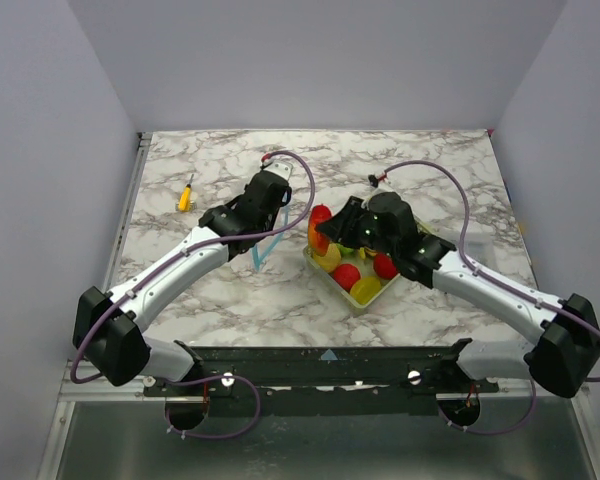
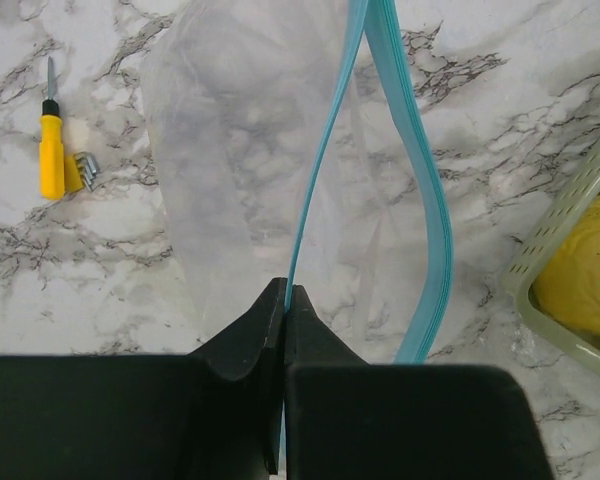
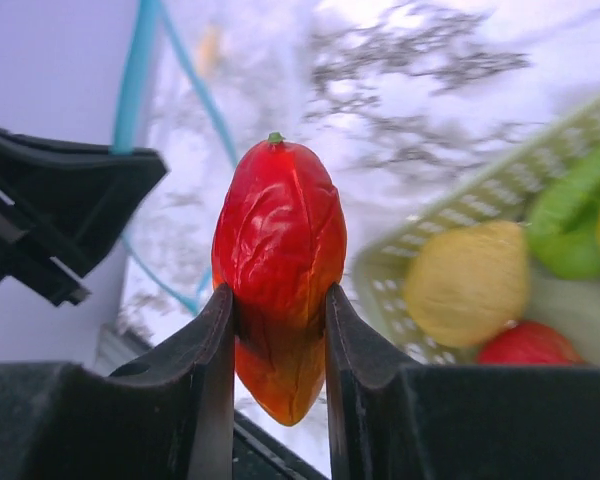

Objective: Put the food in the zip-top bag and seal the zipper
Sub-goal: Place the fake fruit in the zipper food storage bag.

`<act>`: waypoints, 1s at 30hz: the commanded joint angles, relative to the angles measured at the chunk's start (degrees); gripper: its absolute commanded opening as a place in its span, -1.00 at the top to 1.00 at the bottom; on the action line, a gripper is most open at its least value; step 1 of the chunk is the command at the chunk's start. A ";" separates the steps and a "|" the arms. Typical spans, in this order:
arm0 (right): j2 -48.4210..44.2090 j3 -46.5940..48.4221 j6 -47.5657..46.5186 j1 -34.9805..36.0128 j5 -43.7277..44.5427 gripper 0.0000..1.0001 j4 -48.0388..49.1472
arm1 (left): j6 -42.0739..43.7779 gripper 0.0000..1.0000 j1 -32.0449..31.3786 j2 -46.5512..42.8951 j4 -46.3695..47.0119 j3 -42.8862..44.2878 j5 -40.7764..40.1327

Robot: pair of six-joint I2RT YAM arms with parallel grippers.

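Note:
My left gripper [image 2: 285, 290] is shut on one side of the light-blue zipper [image 2: 425, 230] and holds the clear zip-top bag [image 2: 240, 140] up with its mouth gaping; the bag's far end runs out of that view. My right gripper [image 3: 280, 300] is shut on a red-orange toy fruit [image 3: 280, 230]. It holds the fruit in the air over the left end of the basket [image 1: 365, 300], near the bag's mouth [image 1: 263, 250]. More food lies in the basket: a yellow piece [image 3: 465, 285], a green one [image 3: 570, 215] and a red one [image 3: 528, 345].
A small yellow screwdriver [image 1: 185, 196] lies on the marble table at the back left, beside the bag [image 2: 51, 150]. The yellow-green mesh basket [image 2: 570, 215] sits just right of the bag. Grey walls enclose the table on three sides.

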 commanded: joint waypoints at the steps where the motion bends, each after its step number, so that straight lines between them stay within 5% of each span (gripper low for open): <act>1: 6.08 2.46 2.07 0.48 -15.94 0.99 13.75 | -0.79 1.00 0.27 -2.58 1.00 -0.33 2.18; 11: 14.53 2.15 5.70 0.43 -35.45 0.99 33.66 | -0.79 1.00 0.34 -2.66 1.09 -0.51 3.32; 17: 15.95 6.46 8.79 0.26 -22.03 0.99 20.93 | -1.05 1.00 0.52 -3.17 1.14 -0.50 3.41; 23: 22.96 9.37 15.91 0.30 -24.62 0.99 23.67 | -1.40 1.00 0.76 -4.17 1.59 -0.79 3.59; 30: 23.58 9.91 18.78 0.30 -13.64 0.99 20.97 | -1.75 1.00 1.10 -4.76 1.80 -1.03 4.08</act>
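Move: The right hand still grips the red fruit; the zip-top bag's open mouth lies about 13 cm to its left, some 2 cm ahead and 3 cm lower. The basket's middle is roughly 12 cm right, 6 cm back and 15 cm below; its yellow round fruit sits 8 cm back, level sideways, 14 cm below. From the left hand, pinching one zipper strip, the mouth is about 3 cm right, 1 cm ahead and 3 cm below. Right hand carries the held red fruit some 12 cm left, then dips forward into the bag's mouth. ##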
